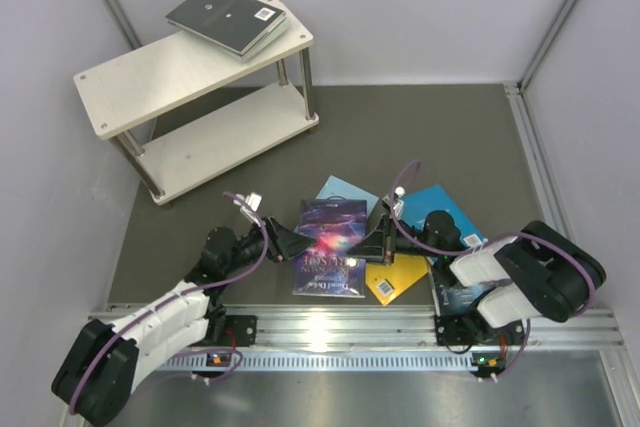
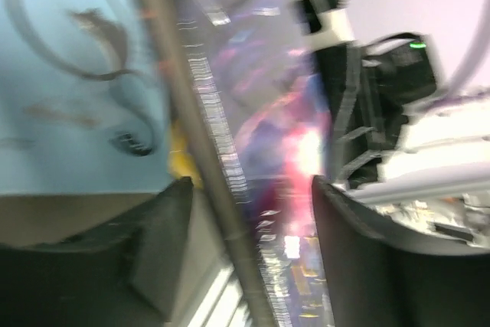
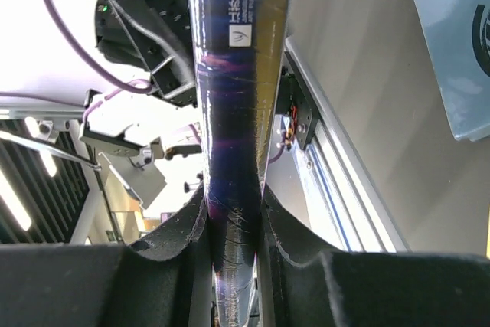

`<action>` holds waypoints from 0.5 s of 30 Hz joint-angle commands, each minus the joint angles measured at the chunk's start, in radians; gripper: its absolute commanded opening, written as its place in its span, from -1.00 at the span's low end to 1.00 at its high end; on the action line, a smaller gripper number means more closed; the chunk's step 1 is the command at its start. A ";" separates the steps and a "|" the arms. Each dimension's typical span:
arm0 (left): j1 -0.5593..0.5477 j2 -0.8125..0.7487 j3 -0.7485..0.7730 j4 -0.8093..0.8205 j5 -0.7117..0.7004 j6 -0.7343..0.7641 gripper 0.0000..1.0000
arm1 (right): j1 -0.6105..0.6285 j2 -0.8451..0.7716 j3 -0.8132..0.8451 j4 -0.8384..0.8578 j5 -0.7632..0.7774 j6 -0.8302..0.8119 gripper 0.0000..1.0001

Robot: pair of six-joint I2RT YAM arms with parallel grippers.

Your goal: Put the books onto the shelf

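The purple galaxy book [image 1: 330, 245] is held up off the mat roughly flat. My right gripper [image 1: 372, 245] is shut on its right side, and the right wrist view shows the dark cover [image 3: 233, 74] pinched between both pads [image 3: 233, 212]. My left gripper [image 1: 290, 242] is open around the book's left edge [image 2: 268, 112], with a gap on each side of the edge [image 2: 251, 189]. The view is blurred. The shelf [image 1: 150, 72] stands at the back left with a dark green book [image 1: 225, 15] stacked on a greyer one on its top board.
On the mat lie a light blue book [image 1: 345, 190] [image 2: 69, 74], a bright blue book [image 1: 440, 202], a yellow book [image 1: 395, 279] and a dark blue book [image 1: 462, 297] under the right arm. The aluminium rail [image 1: 330, 327] runs along the near edge.
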 commanded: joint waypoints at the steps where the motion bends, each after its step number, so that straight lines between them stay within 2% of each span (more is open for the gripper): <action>1: 0.003 0.016 -0.049 0.302 0.110 -0.084 0.25 | 0.000 0.016 0.068 0.337 -0.035 -0.007 -1.00; 3: 0.002 0.019 -0.049 0.354 0.138 -0.104 0.12 | 0.003 0.033 0.088 0.337 -0.036 -0.010 -1.00; 4: 0.002 0.017 -0.049 0.372 0.157 -0.115 -0.05 | 0.003 0.041 0.092 0.335 -0.035 -0.011 -1.00; 6: 0.002 0.005 -0.036 0.366 0.174 -0.118 -0.26 | 0.003 0.046 0.109 0.335 -0.033 -0.014 -1.00; 7: 0.002 0.000 -0.033 0.354 0.176 -0.120 -0.58 | 0.001 0.050 0.114 0.335 -0.031 -0.016 -1.00; 8: 0.002 -0.001 -0.027 0.346 0.182 -0.117 -0.73 | 0.001 0.050 0.124 0.335 -0.030 -0.016 -1.00; 9: 0.002 -0.007 -0.024 0.334 0.184 -0.114 -1.00 | 0.001 0.052 0.129 0.334 -0.030 -0.016 -1.00; 11: 0.002 -0.009 -0.016 0.302 0.173 -0.098 -1.00 | 0.001 0.061 0.150 0.334 -0.033 -0.013 -1.00; 12: 0.002 -0.011 -0.016 0.290 0.155 -0.095 -1.00 | 0.001 0.070 0.158 0.332 -0.035 -0.013 -0.93; 13: 0.002 -0.012 -0.013 0.268 0.133 -0.082 -1.00 | 0.000 0.075 0.166 0.332 -0.036 -0.010 -0.64; 14: 0.002 -0.015 0.003 0.182 0.106 -0.071 -1.00 | 0.000 0.076 0.175 0.331 -0.035 -0.008 0.30; 15: 0.003 -0.026 0.013 0.146 0.036 -0.063 -1.00 | -0.005 0.079 0.177 0.328 -0.033 -0.007 0.67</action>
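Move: The purple book is held by the right fingers on its right-hand edge; its middle lies about 5 cm to the left of that hand and level with it. For the left hand the same book's middle is some 6 cm to the right at hand height, its near edge already between the open fingers. The light blue book lies about 7 cm right, 4 cm ahead and 12 cm below the left hand; the yellow one roughly 10 cm right of the right hand, 5 cm back and 13 cm below. Rising about 4 cm, with its fingertips tipping up some 10 degrees to nearly level, the left hand closes from well open and pinches the purple book by its left edge. The right hand keeps its pinch and lifts along about 2 cm, easing slightly left and forward, then at the very end opens its fingers to give up its grip. ##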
